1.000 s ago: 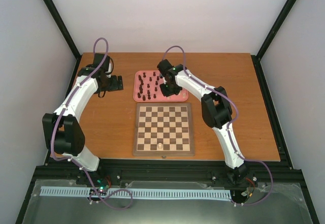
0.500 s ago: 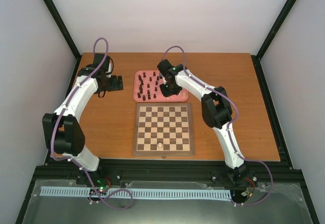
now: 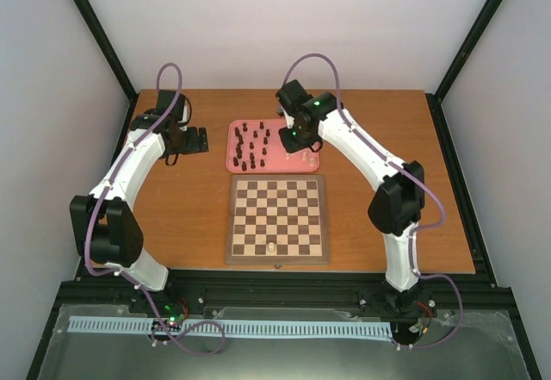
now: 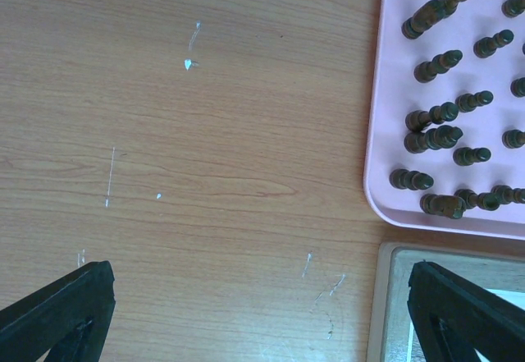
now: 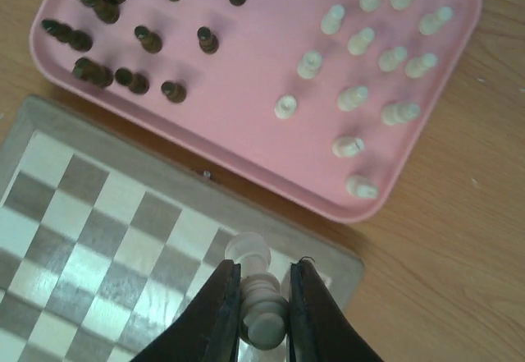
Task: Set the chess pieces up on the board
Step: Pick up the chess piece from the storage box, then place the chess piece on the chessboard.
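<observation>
My right gripper (image 3: 291, 139) hangs above the pink tray's near right side, shut on a cream-white chess piece (image 5: 259, 295). In the right wrist view its fingers (image 5: 223, 296) clamp the piece over the board's far edge (image 5: 164, 165). Several cream pieces (image 5: 369, 50) and dark brown pieces (image 5: 123, 42) stand in the tray (image 5: 246, 124). The board (image 3: 232, 216) carries one cream piece (image 3: 271, 246) in its near row. My left gripper (image 3: 202, 140) is open and empty left of the tray, over bare table (image 4: 262, 321).
The pink tray (image 3: 269, 171) lies just beyond the board. In the left wrist view its rim (image 4: 373, 173) with the dark pieces (image 4: 443, 132) is at the right, and a board corner (image 4: 385, 313) sits below it. Black frame posts border the wooden table.
My right gripper has shut on a cream piece in the tray and risen with it; that arm's elbow swung out to the right. The left arm has stayed still.
</observation>
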Tool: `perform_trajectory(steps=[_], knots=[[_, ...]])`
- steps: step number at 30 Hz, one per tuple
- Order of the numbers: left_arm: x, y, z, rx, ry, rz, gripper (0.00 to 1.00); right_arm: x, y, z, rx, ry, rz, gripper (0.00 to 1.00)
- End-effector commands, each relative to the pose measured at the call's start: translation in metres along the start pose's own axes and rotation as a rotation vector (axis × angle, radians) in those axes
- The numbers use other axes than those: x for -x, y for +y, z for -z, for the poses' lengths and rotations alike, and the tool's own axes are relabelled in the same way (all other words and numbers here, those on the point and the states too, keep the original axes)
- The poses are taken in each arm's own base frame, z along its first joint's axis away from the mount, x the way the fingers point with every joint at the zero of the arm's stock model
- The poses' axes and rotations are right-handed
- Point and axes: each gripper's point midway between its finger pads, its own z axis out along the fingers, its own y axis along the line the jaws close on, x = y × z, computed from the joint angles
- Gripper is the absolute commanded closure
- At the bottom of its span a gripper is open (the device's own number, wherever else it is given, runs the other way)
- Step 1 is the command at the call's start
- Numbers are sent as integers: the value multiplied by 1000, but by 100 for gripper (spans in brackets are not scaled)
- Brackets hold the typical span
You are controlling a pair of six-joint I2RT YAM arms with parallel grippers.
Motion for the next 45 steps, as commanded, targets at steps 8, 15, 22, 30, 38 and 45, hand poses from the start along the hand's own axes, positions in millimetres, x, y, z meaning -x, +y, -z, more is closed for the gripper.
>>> perform_trajectory(steps=[8,15,22,30,38,45], knots=[[17,-6,22,-34,-71,18,0,-132,52,47,-86,157,69,96],[14,-8,22,-49,-70,26,0,-183,103,30,-67,177,132,96],[13,-7,23,-48,-74,30,0,-207,131,9,-15,193,197,96],[9,-6,24,-50,-75,38,0,-226,143,-4,-1,211,226,96],[9,-7,24,-54,-78,45,0,-228,147,-6,-24,191,242,96],[8,-7,25,-59,-77,48,0,-230,144,-13,-55,183,239,96]])
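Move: The white piece is already pinched in the right gripper. Its place, the free dark square in the nearest row just right of the lone white piece, lies about 26 cm back, 3 cm left and 15 cm below the right hand. The lone white piece stands about 26 cm back and 6 cm left of the hand; the pink storage box's middle is 5 cm left, 1 cm back. From the left hand that square is about 26 cm back and 22 cm right. Keep the right gripper shut on the white piece and lift it a further 2 cm or so, then swing it fast back from the storage box over the chessboard, about 25 cm, sinking as it goes to some 9 cm below where it began. Ease left by 3 to 4 cm late on, turning the wrist roughly 15 degrees counter-clockwise, and slow down over the nearest row beside the lone white piece. ##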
